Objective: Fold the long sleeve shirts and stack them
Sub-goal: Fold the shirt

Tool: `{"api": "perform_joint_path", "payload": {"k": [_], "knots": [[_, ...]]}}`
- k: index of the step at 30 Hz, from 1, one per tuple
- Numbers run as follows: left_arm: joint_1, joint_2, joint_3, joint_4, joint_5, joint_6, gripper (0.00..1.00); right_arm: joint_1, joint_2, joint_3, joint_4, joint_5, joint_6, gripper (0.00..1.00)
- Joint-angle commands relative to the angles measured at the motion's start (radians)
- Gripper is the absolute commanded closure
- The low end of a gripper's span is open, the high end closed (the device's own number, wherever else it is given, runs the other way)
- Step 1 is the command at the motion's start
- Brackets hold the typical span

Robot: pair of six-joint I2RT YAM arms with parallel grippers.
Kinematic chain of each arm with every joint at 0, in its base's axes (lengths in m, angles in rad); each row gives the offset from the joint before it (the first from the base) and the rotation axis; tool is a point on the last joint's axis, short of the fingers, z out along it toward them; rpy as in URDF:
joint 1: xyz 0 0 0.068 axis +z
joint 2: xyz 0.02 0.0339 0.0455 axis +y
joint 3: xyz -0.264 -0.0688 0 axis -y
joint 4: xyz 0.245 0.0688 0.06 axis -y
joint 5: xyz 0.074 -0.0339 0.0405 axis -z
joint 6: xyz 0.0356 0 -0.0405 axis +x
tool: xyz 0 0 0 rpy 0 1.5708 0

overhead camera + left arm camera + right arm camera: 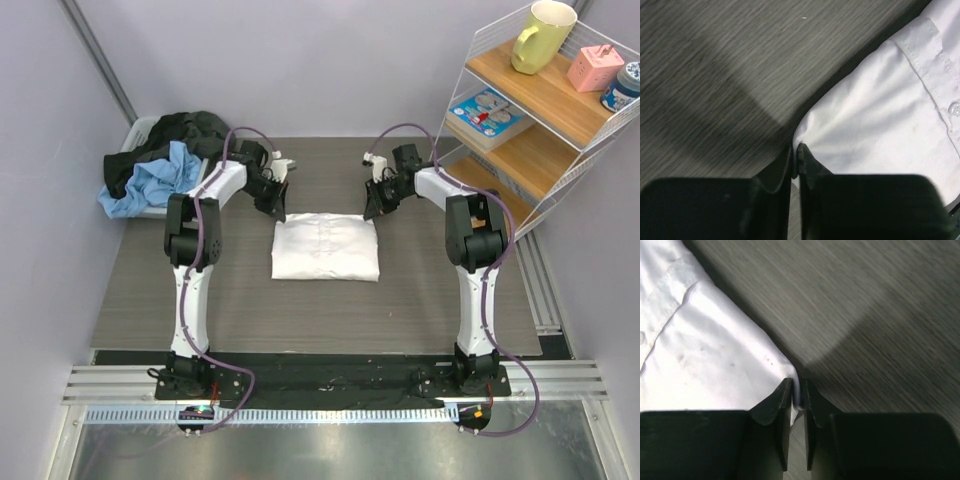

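Note:
One long sleeve shirt [326, 247], plain white, lies folded into a flat rectangle in the middle of the grey table. In the left wrist view its button placket and a far corner show [880, 115]. My left gripper [277, 208] is at the far left corner, its jaws shut on the cloth's tip [796, 150]. My right gripper [372, 207] is at the far right corner. The shirt [705, 350] narrows into a thin edge that runs between these nearly closed jaws [798, 390]. Both corners sit low at the table surface.
At the back left stands a white bin [140, 132] heaped with dark and light blue garments [150, 185]. A wire shelf unit [560, 190] with wooden boards holds a yellow mug [543, 36], a pink box and a flat package at the back right. A black mat runs along the near edge.

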State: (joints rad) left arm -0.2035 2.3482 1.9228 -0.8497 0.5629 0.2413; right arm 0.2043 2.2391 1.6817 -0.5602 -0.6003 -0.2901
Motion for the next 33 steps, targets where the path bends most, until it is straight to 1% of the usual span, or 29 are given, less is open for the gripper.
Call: {"api": "perform_joint_path", "payload": {"k": [1,2,3,4,5,6,7,8,9,10,11,12,13,14,15,16,17,18,19,20,21,22,23,25,26,27,28,31,33], "knots": [[0.03,-0.041,0.024,0.004,-0.069,-0.04,0.84,-0.014,-0.007,0.019,0.037,0.148,0.051,0.71],[0.032,-0.071,-0.007,0.02,-0.06,-0.048,0.68,-0.017,-0.05,0.021,0.036,0.145,0.06,0.56],[0.039,-0.116,-0.028,0.067,-0.034,-0.057,0.62,-0.023,-0.076,0.024,0.03,0.131,0.074,0.48],[0.042,-0.159,-0.05,0.092,-0.028,-0.066,0.57,-0.028,-0.103,0.026,0.029,0.122,0.101,0.36],[0.044,-0.262,-0.105,0.121,-0.021,-0.074,0.48,-0.032,-0.171,0.027,0.031,0.111,0.121,0.31],[0.046,-0.315,-0.132,0.164,-0.009,-0.082,0.4,-0.045,-0.206,0.03,0.029,0.07,0.137,0.26],[0.044,-0.364,-0.168,0.185,-0.011,-0.085,0.01,-0.051,-0.245,0.029,0.031,0.042,0.169,0.15],[0.042,-0.471,-0.223,0.204,-0.006,-0.086,0.0,-0.054,-0.306,0.027,0.034,0.025,0.189,0.11],[0.035,-0.513,-0.254,0.215,0.0,-0.088,0.0,-0.059,-0.338,0.02,0.036,0.007,0.209,0.07],[0.029,-0.561,-0.278,0.231,-0.003,-0.102,0.0,-0.059,-0.364,0.009,0.036,-0.047,0.26,0.02],[0.023,-0.631,-0.327,0.238,-0.004,-0.115,0.0,-0.057,-0.415,-0.002,0.049,-0.073,0.287,0.0],[0.007,-0.67,-0.35,0.242,-0.003,-0.129,0.0,-0.057,-0.439,-0.054,0.075,-0.107,0.348,0.0],[0.003,-0.7,-0.373,0.262,0.037,-0.181,0.0,-0.055,-0.462,-0.085,0.104,-0.174,0.441,0.0],[0.004,-0.758,-0.439,0.287,0.07,-0.212,0.0,-0.052,-0.507,-0.155,0.164,-0.203,0.504,0.0],[0.004,-0.782,-0.471,0.317,0.09,-0.28,0.0,-0.04,-0.525,-0.193,0.199,-0.223,0.555,0.0],[0.004,-0.803,-0.52,0.428,0.119,-0.469,0.0,-0.033,-0.547,-0.233,0.274,-0.275,0.603,0.0],[0.009,-0.834,-0.563,0.487,0.165,-0.573,0.0,-0.019,-0.567,-0.322,0.317,-0.285,0.706,0.0],[0.007,-0.842,-0.672,0.558,0.243,-0.665,0.0,0.009,-0.605,-0.371,0.369,-0.291,0.754,0.0],[0.006,-0.84,-0.726,0.766,0.414,-0.865,0.0,0.026,-0.622,-0.42,0.475,-0.308,0.804,0.0],[-0.011,-0.828,-0.775,0.881,0.461,-0.969,0.0,0.041,-0.634,-0.512,0.526,-0.308,0.888,0.0],[-0.025,-0.828,-0.865,0.953,0.456,-1.037,0.0,0.056,-0.653,-0.554,0.567,-0.309,0.937,0.0],[-0.043,-0.834,-0.899,1.041,0.442,-1.098,0.0,0.085,-0.654,-0.598,0.691,-0.315,0.986,0.0],[-0.075,-0.845,-0.932,1.064,0.402,-1.099,0.0,0.099,-0.658,-0.682,0.754,-0.316,1.097,0.0],[-0.105,-0.86,-0.998,1.097,0.379,-1.12,0.0,0.142,-0.644,-0.752,0.923,-0.319,1.173,0.0],[-0.128,-0.85,-1.021,1.18,0.388,-1.189,0.0,0.159,-0.633,-0.779,0.945,-0.314,1.196,0.0],[-0.138,-0.834,-1.045,1.219,0.39,-1.22,0.0,0.173,-0.622,-0.789,0.965,-0.314,1.223,0.0],[-0.155,-0.828,-1.094,1.257,0.39,-1.238,0.0,0.184,-0.601,-0.8,1.02,-0.311,1.246,0.0],[-0.174,-0.791,-1.162,1.301,0.373,-1.248,0.0,0.21,-0.555,-0.869,1.162,-0.306,1.344,0.0],[-0.174,-0.756,-1.18,1.325,0.368,-1.229,0.0,0.211,-0.52,-0.895,1.171,-0.314,1.324,0.01]]}}
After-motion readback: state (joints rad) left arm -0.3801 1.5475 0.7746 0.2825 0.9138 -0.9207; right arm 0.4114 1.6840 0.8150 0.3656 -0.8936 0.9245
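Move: Pinched in the two grippers are the far corners of the folded white shirt. The middle of its near edge lies about 20 cm back and 11 cm right of the left hand, and about 20 cm back and 11 cm left of the right, barely 1 cm lower. The laundry basket stands some 27 cm left of the left hand, 12 cm ahead and 6 cm higher; the bottom shelf board is roughly 26 cm right of the right hand, 3 cm ahead and 2 cm higher. Letting go of the far corners, both hands spread their fingers wide and shoot up some 25 cm. They then swing back and inward over the shirt towards the middle of its near edge, sinking about 12 cm on the way. The wrists tip by about 40 degrees until the open grippers face each other almost level, tips close together. ##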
